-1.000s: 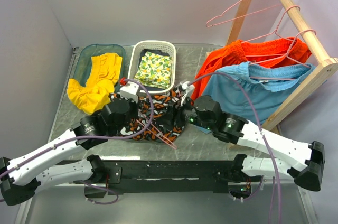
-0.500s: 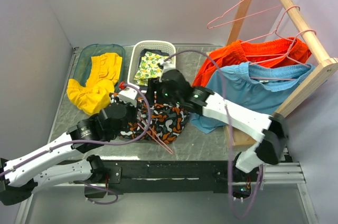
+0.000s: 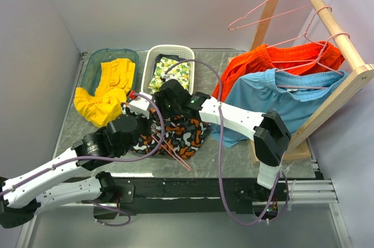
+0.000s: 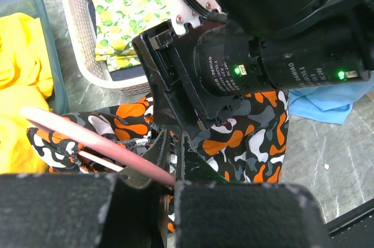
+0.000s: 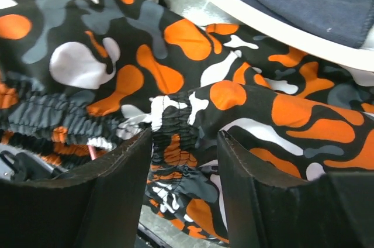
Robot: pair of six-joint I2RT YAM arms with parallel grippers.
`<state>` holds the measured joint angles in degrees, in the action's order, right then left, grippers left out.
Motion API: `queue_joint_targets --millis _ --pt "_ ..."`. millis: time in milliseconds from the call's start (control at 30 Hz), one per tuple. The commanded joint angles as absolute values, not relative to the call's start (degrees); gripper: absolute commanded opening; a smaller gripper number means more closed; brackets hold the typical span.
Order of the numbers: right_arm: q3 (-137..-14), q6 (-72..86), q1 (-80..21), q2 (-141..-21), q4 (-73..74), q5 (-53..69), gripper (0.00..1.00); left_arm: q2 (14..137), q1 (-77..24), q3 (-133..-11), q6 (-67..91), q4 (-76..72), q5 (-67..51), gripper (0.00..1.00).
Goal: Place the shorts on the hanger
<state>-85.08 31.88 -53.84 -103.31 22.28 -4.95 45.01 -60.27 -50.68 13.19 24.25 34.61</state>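
The camouflage shorts (image 3: 186, 135) lie crumpled on the table in front of the white basket; they also show in the left wrist view (image 4: 257, 137) and fill the right wrist view (image 5: 175, 55). My left gripper (image 3: 149, 135) (image 4: 173, 143) is shut on the pink wire hanger (image 4: 87, 140), whose wire runs under the fabric and juts out toward the near edge (image 3: 181, 160). My right gripper (image 3: 159, 109) (image 5: 187, 137) is open, its fingers (image 5: 117, 183) straddling the shorts' elastic waistband (image 5: 178, 137). The right arm's wrist (image 4: 263, 55) hangs close beside my left gripper.
A white basket (image 3: 149, 61) holds lemon-print cloth. A teal bin (image 3: 90, 64) holds yellow clothing (image 3: 108, 90). A wooden rack (image 3: 327, 20) at the right carries orange shorts (image 3: 274, 58) and blue shorts (image 3: 280, 99) on hangers, plus a bare pink hanger (image 3: 263, 17).
The right arm swung from the shorts' right side to their far-left part near the basket and lowered over the waistband, jaws narrowing. The left gripper kept hold of the hanger.
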Motion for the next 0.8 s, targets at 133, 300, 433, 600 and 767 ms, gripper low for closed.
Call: queue_joint_targets --millis 133,300,433,600,767 --pt "-84.6 31.8 -54.0 -102.1 21.8 -9.9 0.35 44.3 -60.6 -51.4 12.2 21.0 38.1 0.01" --pt "-79.7 31.9 -54.1 -97.1 21.3 -11.7 0.00 45.3 -60.6 -53.4 12.1 20.3 43.2 0.01" --pt "-74.6 32.2 -54.1 -90.9 20.7 -13.9 0.00 45.7 -60.6 -54.8 11.6 19.2 46.6 0.01" --pt "-68.7 32.5 -54.8 -81.6 20.2 -14.8 0.00 46.4 -60.6 -56.5 11.4 17.6 48.9 0.01" --pt "-65.3 33.6 -56.2 -74.7 21.8 -18.1 0.00 47.6 -60.6 -58.0 10.2 14.7 54.2 0.01"
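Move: The camouflage shorts' waistband lies right at the right hand's half-open fingertips, about 1 cm ahead, 1 cm left and 2 cm below; from the left hand, which still holds the hanger, it is roughly 6 cm ahead, 3 cm right and 12 cm down. The white basket stands some 14 cm ahead and 5 cm right of the right hand; the yellow shorts lie about 20 cm left and 6 cm ahead of it. Right fingers pinch the shorts' waistband, drawing it right about 8 cm and up; left hand lifts the hanger. ##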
